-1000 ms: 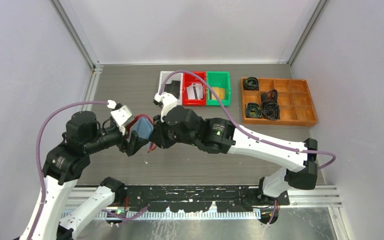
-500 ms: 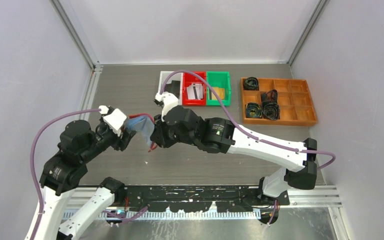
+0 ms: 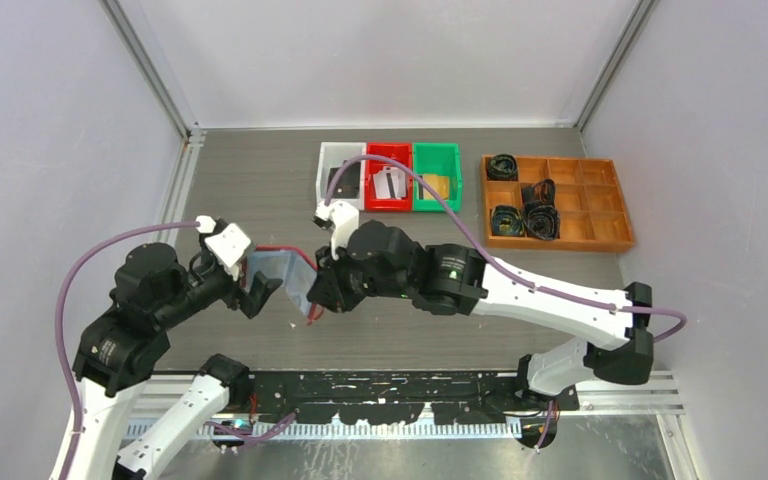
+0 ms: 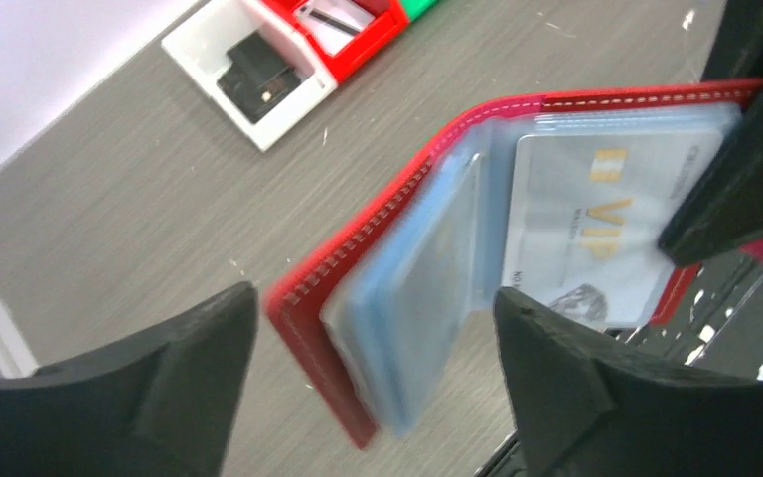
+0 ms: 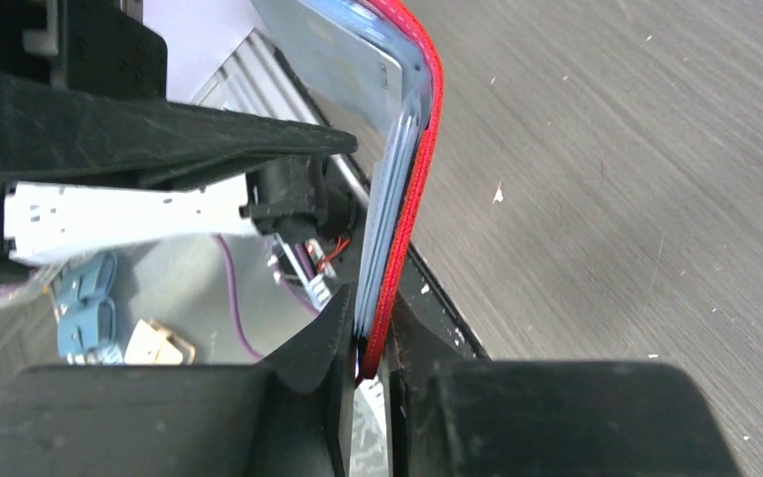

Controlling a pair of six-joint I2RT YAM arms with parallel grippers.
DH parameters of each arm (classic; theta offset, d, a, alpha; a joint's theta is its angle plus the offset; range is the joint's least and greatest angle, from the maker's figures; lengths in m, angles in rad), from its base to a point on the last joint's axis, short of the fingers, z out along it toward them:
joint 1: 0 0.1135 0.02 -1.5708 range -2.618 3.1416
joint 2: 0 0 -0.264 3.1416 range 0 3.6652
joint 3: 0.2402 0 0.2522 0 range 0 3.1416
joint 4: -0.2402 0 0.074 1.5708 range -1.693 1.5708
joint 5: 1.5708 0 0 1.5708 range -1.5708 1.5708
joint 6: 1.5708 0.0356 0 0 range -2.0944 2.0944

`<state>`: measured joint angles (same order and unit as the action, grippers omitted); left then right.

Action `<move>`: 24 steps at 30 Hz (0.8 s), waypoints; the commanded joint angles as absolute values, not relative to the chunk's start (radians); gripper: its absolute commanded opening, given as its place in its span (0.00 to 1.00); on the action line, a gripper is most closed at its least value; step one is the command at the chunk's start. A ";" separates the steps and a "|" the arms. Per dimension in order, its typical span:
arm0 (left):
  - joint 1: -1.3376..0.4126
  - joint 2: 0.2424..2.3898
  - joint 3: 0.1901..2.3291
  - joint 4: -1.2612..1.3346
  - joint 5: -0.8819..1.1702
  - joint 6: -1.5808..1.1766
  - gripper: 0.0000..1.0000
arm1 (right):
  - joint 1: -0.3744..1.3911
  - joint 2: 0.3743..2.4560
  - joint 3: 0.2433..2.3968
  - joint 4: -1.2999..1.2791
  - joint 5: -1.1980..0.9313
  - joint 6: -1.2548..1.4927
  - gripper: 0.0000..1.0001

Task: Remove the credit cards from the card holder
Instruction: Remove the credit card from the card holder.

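Note:
The red card holder (image 3: 285,268) hangs above the table, opened in an L, and my right gripper (image 5: 370,338) is shut on its lower edge. Its pale blue pocket pages (image 4: 427,288) fan out from the red cover (image 4: 358,298). A silvery-white credit card (image 4: 596,219) printed VIP sits inside one clear pocket. My left gripper (image 4: 376,296) is open, with its fingers on either side of the free flap and not touching it. From above, the left gripper (image 3: 260,285) is just left of the holder and the right gripper (image 3: 318,295) is at its right edge.
Three small bins stand at the back. The white bin (image 3: 332,172) holds a black item, the red bin (image 3: 372,188) holds a pale card, and the green bin (image 3: 436,160) is beside them. An orange divided tray (image 3: 600,215) with black rolls is at the back right.
My right gripper has carried the holder a little nearer and lower. The left gripper has shifted along the holder, opening wider. The holder now hangs more open.

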<state>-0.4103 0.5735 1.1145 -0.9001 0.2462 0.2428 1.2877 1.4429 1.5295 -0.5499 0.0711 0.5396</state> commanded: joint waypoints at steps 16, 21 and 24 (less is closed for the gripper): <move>-0.407 0.686 1.341 -1.037 0.778 0.109 0.98 | 1.290 1.145 1.342 -0.357 -0.280 0.286 0.01; -0.407 0.721 1.393 -1.087 0.861 0.120 1.00 | 1.289 1.122 1.324 -0.383 -0.322 0.226 0.01; -0.407 0.724 1.419 -1.133 0.860 0.162 1.00 | 1.290 1.102 1.322 -0.412 -0.312 0.179 0.01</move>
<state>-0.4103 0.7212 1.3674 -1.0687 0.7746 0.1364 1.2877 1.1614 1.3182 -0.4438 -0.2836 0.2657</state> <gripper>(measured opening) 0.994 0.176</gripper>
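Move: The left gripper is partly open around the card holder's free flap, about 1 cm ahead of its fingertips. The VIP credit card, still in its pocket, lies about 6 cm to its right and 3 cm back, roughly level in height. The white box is far below, about 30 cm ahead and 12 cm right. From the right gripper, which is already pinching the holder's edge, the card lies about 3 cm left and 2 cm ahead. Spread the left fingers fully while keeping the flap between them, then carry the left gripper back, right and up, about 11 cm in all, turning it some 25 degrees clockwise. Keep the right pinch on the holder's edge and draw that hand back and right, about 9 cm overall with a rise, turning it counter-clockwise as far, so both grippers travel together. ##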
